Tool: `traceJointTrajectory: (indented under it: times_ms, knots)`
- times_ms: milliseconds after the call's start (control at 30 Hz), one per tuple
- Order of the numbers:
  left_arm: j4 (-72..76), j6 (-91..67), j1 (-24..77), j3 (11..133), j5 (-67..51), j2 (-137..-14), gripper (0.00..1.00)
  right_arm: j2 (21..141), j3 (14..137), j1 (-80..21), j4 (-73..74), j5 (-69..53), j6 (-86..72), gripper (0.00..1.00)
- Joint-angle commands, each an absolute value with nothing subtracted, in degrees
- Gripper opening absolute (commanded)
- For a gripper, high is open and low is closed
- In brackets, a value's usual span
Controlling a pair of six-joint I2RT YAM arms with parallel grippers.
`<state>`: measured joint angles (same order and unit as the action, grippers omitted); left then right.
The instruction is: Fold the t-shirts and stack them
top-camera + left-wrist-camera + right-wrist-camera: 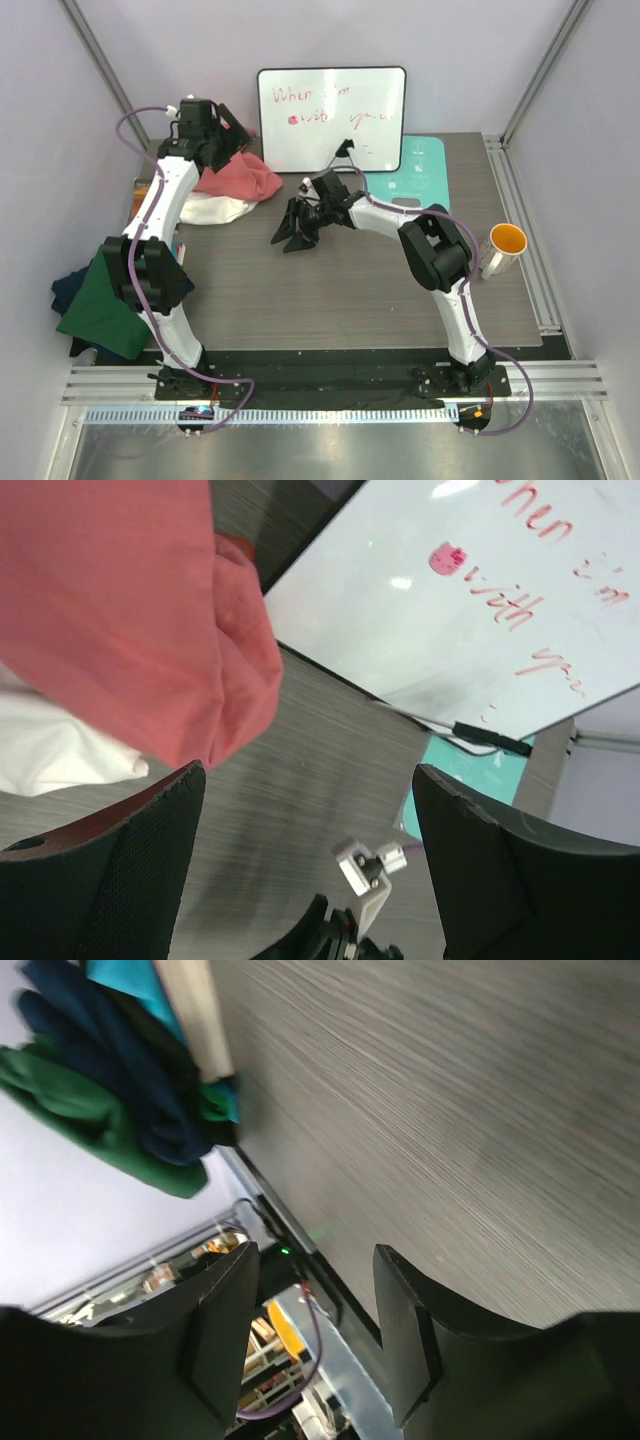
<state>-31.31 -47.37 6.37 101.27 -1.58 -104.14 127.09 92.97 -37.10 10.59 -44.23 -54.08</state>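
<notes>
A salmon-pink t-shirt (pixel 243 178) lies bunched at the back left of the table, over a white cloth (pixel 215 210). My left gripper (pixel 232 135) hovers well above it, open and empty. In the left wrist view the pink t-shirt (pixel 120 610) fills the upper left, beyond the wide-apart fingers (pixel 120 880). A dark green t-shirt (pixel 100 305) and navy ones (pixel 70 288) hang in a heap at the table's left edge, also seen in the right wrist view (pixel 110 1080). My right gripper (pixel 295 232) is open over bare table at the middle, holding nothing.
A whiteboard (pixel 330 120) with red writing leans at the back. A pale-teal mat (pixel 415 165) lies flat to its right. A white cup with an orange inside (pixel 503 247) stands at the right edge. The table's near edge (pixel 300 1260) shows beyond my right fingers.
</notes>
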Motion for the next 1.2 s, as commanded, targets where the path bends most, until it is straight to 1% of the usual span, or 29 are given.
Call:
traceJointTrajectory:
  times_ms: [0,33,67,133,200,300,400,467,633,800,1033,1067,1167]
  knots:
    - [-30.0,-49.2,3.5,102.7,2.0,-108.0,0.85,121.1,89.7,-37.8,19.5,-40.8,-46.1,0.56]
    - [-32.0,-50.5,3.0,108.6,1.7,-110.8,0.84,120.1,89.0,-37.8,19.6,-40.3,-46.1,0.56]
    - [-36.9,-51.1,2.6,112.0,1.6,-117.1,0.84,119.6,88.5,-37.9,19.6,-40.3,-46.1,0.56]
    - [-40.5,-50.4,2.6,120.4,4.5,-121.6,0.84,118.6,87.5,-37.9,19.6,-40.4,-45.8,0.56]
    - [-40.7,-49.7,2.8,122.4,5.9,-123.8,0.85,117.5,86.1,-37.9,20.0,-40.2,-45.2,0.56]
    - [-37.7,-47.6,2.6,121.5,6.7,-123.8,0.86,114.6,82.8,-37.8,20.0,-38.6,-44.8,0.56]
    - [-40.2,-47.0,2.5,122.6,6.1,-124.8,0.86,113.1,80.2,-37.8,20.3,-37.4,-44.7,0.56]
    - [-39.7,-46.2,2.5,121.1,4.3,-125.2,0.86,111.5,79.3,-37.7,20.3,-36.4,-44.1,0.56]
    - [-38.8,-45.0,2.5,116.6,3.8,-125.7,0.86,111.3,80.4,-37.7,20.4,-35.2,-44.1,0.56]
    - [-40.5,-44.3,2.5,117.6,2.6,-128.6,0.86,113.0,80.9,-37.7,20.3,-36.6,-44.8,0.56]
    - [-38.4,-45.9,3.0,118.7,0.2,-132.4,0.85,108.6,76.6,-37.6,21.3,-35.7,-42.5,0.56]
    - [-38.3,-46.1,3.2,118.9,-1.5,-132.5,0.84,107.5,76.0,-37.7,21.7,-34.9,-42.3,0.56]
    - [-36.7,-45.9,3.7,117.3,-1.4,-131.6,0.85,103.1,74.0,-37.5,22.8,-30.5,-41.1,0.56]
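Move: The pink t-shirt's middle lies about 9 cm ahead of the left hand, 2 cm to its left and some 22 cm below. From the same hand, the white t-shirt is roughly 4 cm back and 5 cm left; the brown book is about 3 cm back and 22 cm left; the upright whiteboard's middle is 10 cm ahead and 22 cm right. The right hand has the pink t-shirt some 25 cm ahead and 11 cm left. Bring the left gripper, fingers kept wide open, down about 17 cm onto the pink t-shirt's near part, swinging forward and left by some 5 cm early on, then sinking nearly straight while the fingertips tip about 20 degrees further down. Meanwhile draw the empty right gripper back and to its right, away from the t-shirts, fingers left half open. ##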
